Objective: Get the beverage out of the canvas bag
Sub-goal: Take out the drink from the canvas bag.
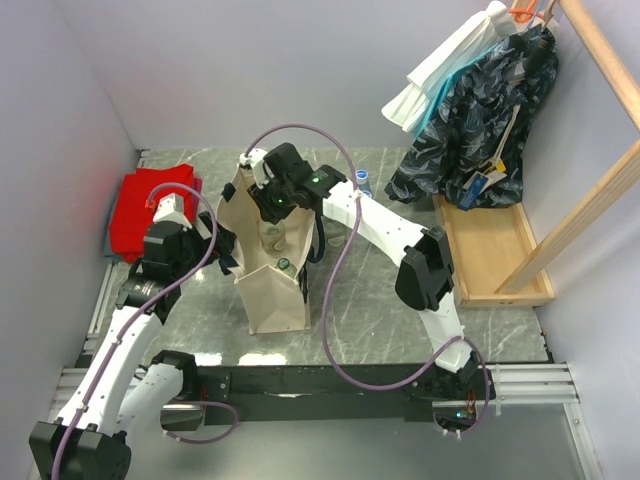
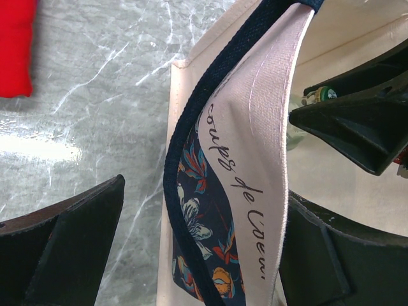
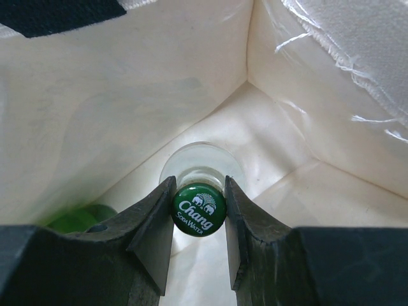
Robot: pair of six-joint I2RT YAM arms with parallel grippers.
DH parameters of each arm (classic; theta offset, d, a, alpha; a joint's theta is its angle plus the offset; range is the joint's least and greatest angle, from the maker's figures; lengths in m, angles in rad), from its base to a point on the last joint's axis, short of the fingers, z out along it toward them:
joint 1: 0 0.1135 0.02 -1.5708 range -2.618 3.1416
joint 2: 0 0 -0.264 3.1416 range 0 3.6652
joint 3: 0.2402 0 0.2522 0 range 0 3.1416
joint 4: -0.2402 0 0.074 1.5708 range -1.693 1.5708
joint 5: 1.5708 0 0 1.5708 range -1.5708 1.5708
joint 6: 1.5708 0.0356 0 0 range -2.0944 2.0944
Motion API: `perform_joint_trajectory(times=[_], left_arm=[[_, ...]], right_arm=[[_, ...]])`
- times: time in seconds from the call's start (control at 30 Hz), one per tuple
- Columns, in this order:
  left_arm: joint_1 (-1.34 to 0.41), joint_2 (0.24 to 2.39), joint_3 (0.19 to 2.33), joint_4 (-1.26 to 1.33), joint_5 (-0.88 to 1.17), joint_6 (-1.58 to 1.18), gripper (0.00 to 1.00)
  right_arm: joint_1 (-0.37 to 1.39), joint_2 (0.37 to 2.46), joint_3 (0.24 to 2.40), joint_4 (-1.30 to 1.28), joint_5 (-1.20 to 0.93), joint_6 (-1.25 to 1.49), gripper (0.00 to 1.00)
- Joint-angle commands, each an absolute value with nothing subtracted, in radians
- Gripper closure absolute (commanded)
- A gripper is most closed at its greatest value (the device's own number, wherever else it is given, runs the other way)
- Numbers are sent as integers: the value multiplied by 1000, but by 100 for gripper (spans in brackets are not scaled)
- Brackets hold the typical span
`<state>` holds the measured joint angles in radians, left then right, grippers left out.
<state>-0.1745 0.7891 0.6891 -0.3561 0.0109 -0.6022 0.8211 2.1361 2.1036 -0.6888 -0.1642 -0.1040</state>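
Observation:
The beige canvas bag [image 1: 275, 295] stands upright between the arms, its navy handle [image 2: 191, 127] and printed rim close to the left wrist camera. Inside it, a clear glass beverage bottle [image 3: 197, 159] with a green "Chang Soda Water" cap [image 3: 199, 209] stands on the bag floor. My right gripper [image 3: 199, 185] reaches down into the bag mouth [image 1: 272, 205] and is shut on that cap, one finger on each side. My left gripper [image 2: 204, 191] straddles the bag's left wall and handle with its jaws wide apart; its left finger [image 2: 64, 248] stands clear of the fabric.
A second green object [image 3: 76, 220] lies low in the bag beside the held bottle. A red folded cloth [image 1: 150, 205] lies at the back left. A small bottle [image 1: 363, 180] stands behind the right arm. A wooden rack [image 1: 490, 250] with hanging clothes [image 1: 480, 110] fills the right side.

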Motion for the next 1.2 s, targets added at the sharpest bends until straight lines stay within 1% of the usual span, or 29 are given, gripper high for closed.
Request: perform_joint_trajectory(times=[0.0,0.5,0.57,0.87,1.17], left_arm=[[-178,785,724,-356,3,-578,4],[-178,778,724,-356,3,-577,4],[-178,776,726,-357,-24,-578,4],[-178,776,723,-354,-21,-580,4],[-178,773,724,-356,-18,-578,4]], right_arm=[[834,1993,2186,-578,-149,-120,100],[847,1944,2195,-557,-100,-127,100],[847,1933,2189,-548,-94,-130,100],[847,1901,2157,-522,-84,-126,100],[848,1894,2197,-557,-103,-132,100]])
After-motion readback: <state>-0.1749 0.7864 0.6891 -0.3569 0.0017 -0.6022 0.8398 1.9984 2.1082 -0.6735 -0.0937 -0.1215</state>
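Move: The right hand, down inside the canvas bag, already grips the green-capped bottle by its cap; the bottle's middle hangs roughly 9 cm below and 3 cm back. The bag's open mouth is almost straight above, about 4 cm up. A second green-capped bottle sits in the bag some 11 cm back, 4 cm right and 12 cm lower. From the left hand, the gripped bottle is about 9 cm right, 5 cm ahead and 12 cm below. Keeping its pinch on the green cap, the right hand draws the bottle almost straight up through the bag's mouth by about 8 cm, starting slowly and easing to a stop, while its fingers tip up some 10 degrees. The left hand stays still, wide-open fingers still astride the bag's left edge. ##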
